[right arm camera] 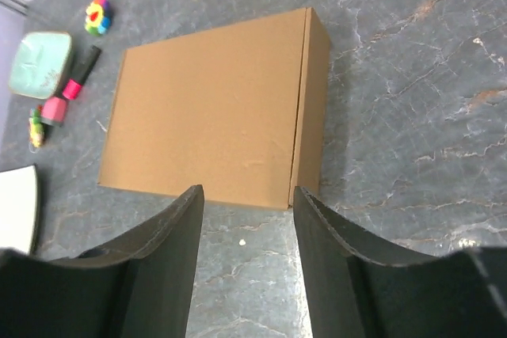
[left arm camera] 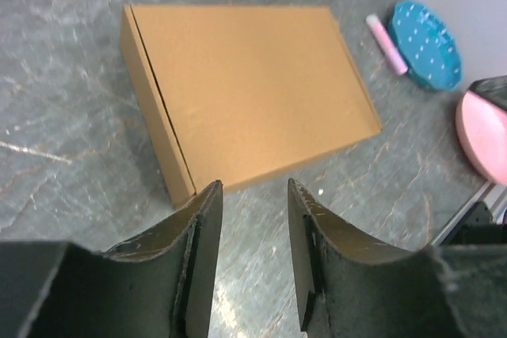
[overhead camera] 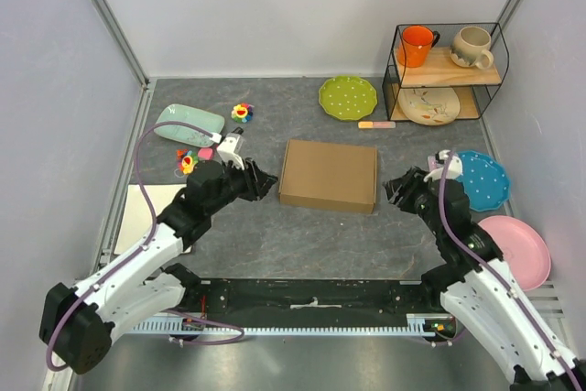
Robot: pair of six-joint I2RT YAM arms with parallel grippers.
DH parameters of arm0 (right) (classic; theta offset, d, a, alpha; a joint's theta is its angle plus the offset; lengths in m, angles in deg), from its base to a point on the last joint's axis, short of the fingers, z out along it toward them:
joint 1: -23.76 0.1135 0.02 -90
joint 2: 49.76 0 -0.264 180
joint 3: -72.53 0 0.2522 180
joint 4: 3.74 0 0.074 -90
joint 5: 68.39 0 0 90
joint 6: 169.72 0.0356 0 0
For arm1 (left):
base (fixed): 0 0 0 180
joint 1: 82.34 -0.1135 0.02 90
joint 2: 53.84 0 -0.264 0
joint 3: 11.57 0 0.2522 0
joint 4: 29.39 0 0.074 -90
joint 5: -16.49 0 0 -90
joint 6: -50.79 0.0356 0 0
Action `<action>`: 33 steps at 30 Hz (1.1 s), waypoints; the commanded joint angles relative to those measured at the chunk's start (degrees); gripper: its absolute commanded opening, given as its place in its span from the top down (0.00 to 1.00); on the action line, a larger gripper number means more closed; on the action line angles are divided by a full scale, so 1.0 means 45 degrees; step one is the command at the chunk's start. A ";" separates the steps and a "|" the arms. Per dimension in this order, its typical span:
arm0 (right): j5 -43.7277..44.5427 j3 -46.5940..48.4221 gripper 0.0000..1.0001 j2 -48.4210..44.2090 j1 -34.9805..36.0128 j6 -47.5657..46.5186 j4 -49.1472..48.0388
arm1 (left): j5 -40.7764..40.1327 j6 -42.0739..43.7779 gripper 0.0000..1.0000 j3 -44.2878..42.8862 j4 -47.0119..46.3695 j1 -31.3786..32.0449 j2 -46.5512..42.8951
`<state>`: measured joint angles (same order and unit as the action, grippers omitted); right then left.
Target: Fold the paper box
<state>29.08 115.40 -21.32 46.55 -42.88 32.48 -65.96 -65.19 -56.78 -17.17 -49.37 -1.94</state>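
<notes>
The paper box [overhead camera: 330, 176] lies closed and flat in the middle of the grey table, a shallow brown cardboard rectangle with its lid down. My left gripper [overhead camera: 264, 180] hovers just off the box's left side, open, with only table between its fingers. In the left wrist view the box [left arm camera: 245, 85] sits a little beyond the gripper [left arm camera: 253, 187]. My right gripper [overhead camera: 396, 188] stands off the box's right side, also open and holding nothing. Seen from the right wrist, the box [right arm camera: 206, 108] is just past the gripper [right arm camera: 249, 191], apart from it.
A green plate [overhead camera: 348, 97] and a wire shelf [overhead camera: 447, 70] holding mugs and a plate stand at the back. On the right lie a blue plate [overhead camera: 482, 179] and a pink plate [overhead camera: 517, 249]. At the left are a mint tray [overhead camera: 189, 123], small toys [overhead camera: 242, 113] and a white board [overhead camera: 142, 212].
</notes>
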 commanded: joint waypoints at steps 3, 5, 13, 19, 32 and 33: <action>0.0548 0.0720 0.36 0.3865 0.0034 0.0016 -0.0244 | -0.0467 -0.0729 0.54 -0.0456 -0.0419 -0.0003 0.1138; 0.0645 0.0526 0.32 0.4515 0.0015 0.0113 -0.1097 | -0.0564 -0.1277 0.54 -0.0318 -0.0672 -0.0022 0.1571; 0.0432 0.1051 0.27 0.7873 -0.0725 0.0193 -0.4187 | -0.1266 -0.1922 0.55 -0.0239 -0.0091 -0.0022 0.0639; -0.1149 0.1560 0.26 1.0980 -0.1762 0.0231 -0.6158 | -0.2010 -0.1884 0.55 -0.0103 0.1728 -0.0022 -0.1004; -0.0998 0.1307 0.25 0.8144 -0.1958 0.0387 -0.6165 | -0.2594 -0.2039 0.53 0.0815 0.3290 -0.0022 -0.3623; -0.0821 0.1268 0.25 0.7571 -0.1900 0.0426 -0.5853 | -0.2809 -0.2504 0.51 0.0796 0.3388 -0.0022 -0.3604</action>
<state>21.89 121.23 25.57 37.69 -41.14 3.67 -75.07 -72.38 -53.04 -4.04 -49.37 -17.13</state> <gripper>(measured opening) 0.743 0.462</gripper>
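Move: The box lies flat between the hands, its middle roughly 16 cm left of the right hand, 10 cm ahead and about 13 cm below. Around it, counted from the right hand and some 16 cm below, are a pink marker about 16 cm to the right and 11 ahead, an orange marker some 26 cm ahead and 2 left, and a blue plate about 28 cm right, 9 ahead. From the left hand the box's middle is roughly 16 cm right, 7 ahead, 13 below. The box's right end is where the right hand goes: it drops some 11 cm and reaches about 12 cm forward beside that end, fingers spreading wider and tipping down, then lifts a little, still near the box. The left hand dips and rises again, then draws about 5 cm left and slightly back from the box, turning some 10 degrees counter-clockwise, its fingers still partly open. ##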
